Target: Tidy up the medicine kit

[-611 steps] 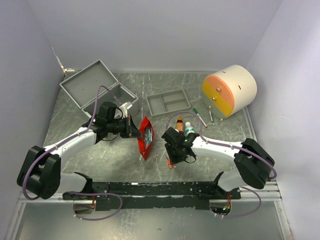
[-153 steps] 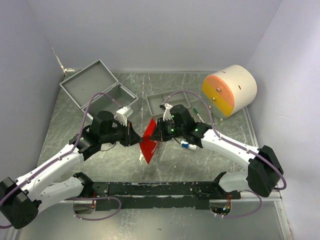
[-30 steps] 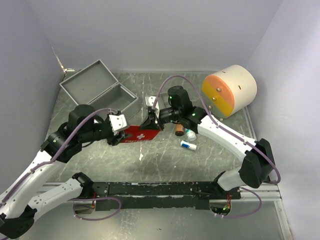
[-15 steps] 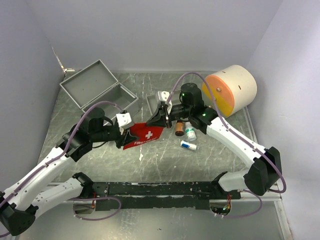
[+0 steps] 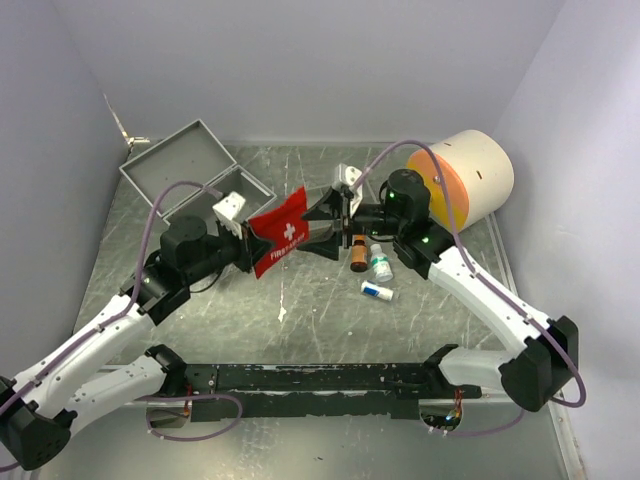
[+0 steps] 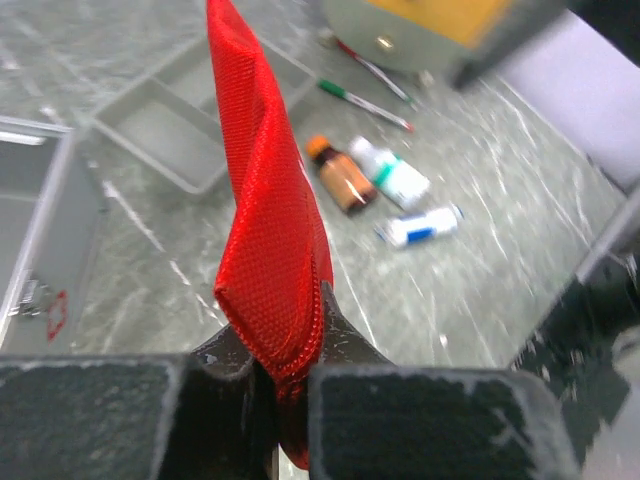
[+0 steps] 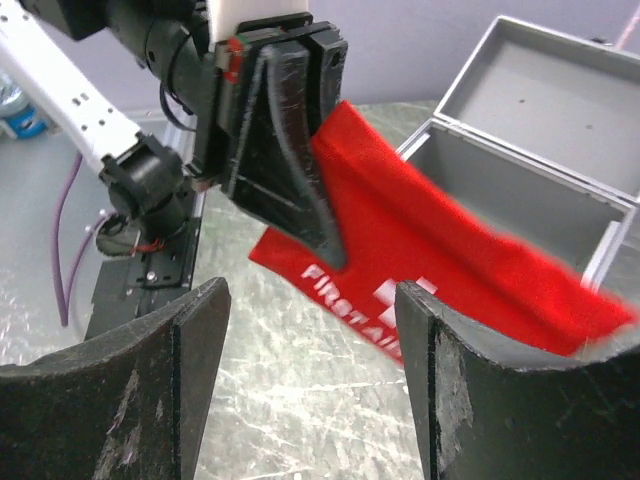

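The medicine kit (image 5: 190, 178) stands open at the back left, its lid tipped back; it also shows in the right wrist view (image 7: 545, 140). A red "FIRST AID KIT" pouch (image 5: 282, 230) hangs in the air just right of the kit. My left gripper (image 5: 246, 240) is shut on the middle of the pouch's left edge, and the red mesh (image 6: 265, 200) is pinched between its fingers (image 6: 360, 400). My right gripper (image 5: 324, 224) hovers at the pouch's right side, open, its fingers (image 7: 150, 390) wide apart and touching nothing. The pouch (image 7: 420, 260) lies beyond them.
An amber bottle (image 5: 357, 250), a white bottle with a green band (image 5: 381, 265) and a small white-and-blue vial (image 5: 377, 291) lie mid-table. A shallow grey divided tray (image 6: 180, 125) and pens (image 6: 365, 100) sit behind. A big cylinder with an orange face (image 5: 460, 180) stands back right.
My right gripper has opened and let go of the pouch. My left gripper has kept hold of the pouch and raised it up.
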Motion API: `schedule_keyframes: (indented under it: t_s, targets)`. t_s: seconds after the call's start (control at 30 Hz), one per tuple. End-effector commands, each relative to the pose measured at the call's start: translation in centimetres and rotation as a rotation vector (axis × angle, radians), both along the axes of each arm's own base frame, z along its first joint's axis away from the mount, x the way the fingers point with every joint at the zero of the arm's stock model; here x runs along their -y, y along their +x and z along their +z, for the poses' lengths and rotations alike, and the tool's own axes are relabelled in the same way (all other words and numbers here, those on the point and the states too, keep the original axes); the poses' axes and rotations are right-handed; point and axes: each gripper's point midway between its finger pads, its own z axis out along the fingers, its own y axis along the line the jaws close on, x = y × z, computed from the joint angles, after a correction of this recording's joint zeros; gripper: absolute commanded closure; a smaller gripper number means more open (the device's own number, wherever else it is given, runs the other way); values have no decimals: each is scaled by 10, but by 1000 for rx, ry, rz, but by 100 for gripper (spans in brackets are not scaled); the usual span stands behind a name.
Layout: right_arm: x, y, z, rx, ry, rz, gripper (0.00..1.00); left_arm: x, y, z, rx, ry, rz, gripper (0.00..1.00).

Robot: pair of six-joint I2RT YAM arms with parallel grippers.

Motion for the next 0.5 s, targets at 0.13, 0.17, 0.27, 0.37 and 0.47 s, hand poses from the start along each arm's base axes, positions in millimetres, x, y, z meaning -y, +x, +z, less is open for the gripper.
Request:
schedule_keyframes:
  t_s: [0.13,0.17,0.27,0.37,0.47]
  targets:
    - [18,14,12,-193,52,-244,34,-55,77,66,-16,-130,553,93]
    - [18,13,12,-216,58,-249,35,-61,82,66,-37,-129,570,93]
    - [20,11,-4,-288,60,-272,36,-88,101,57,-123,-140,621,93]
    - [20,11,-18,-329,34,-282,37,-110,108,50,-197,-185,642,93]
    - [19,11,-28,-376,7,-281,39,-119,107,41,-263,-179,645,93]
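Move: The left hand already holds the red first aid pouch; the open grey box it goes to is centred about 21 cm ahead, 15 cm left and 20 cm below. The compartment tray lies some 23 cm ahead and 19 cm right, the brown bottle 10 cm ahead and 24 cm right, both roughly 24 cm down. From the empty right hand the box is around 22 cm ahead, 28 cm left and 26 cm below. Left hand carries the still-pinched red pouch some 17 cm forward-left towards the grey box, turning 40 degrees counter-clockwise. ##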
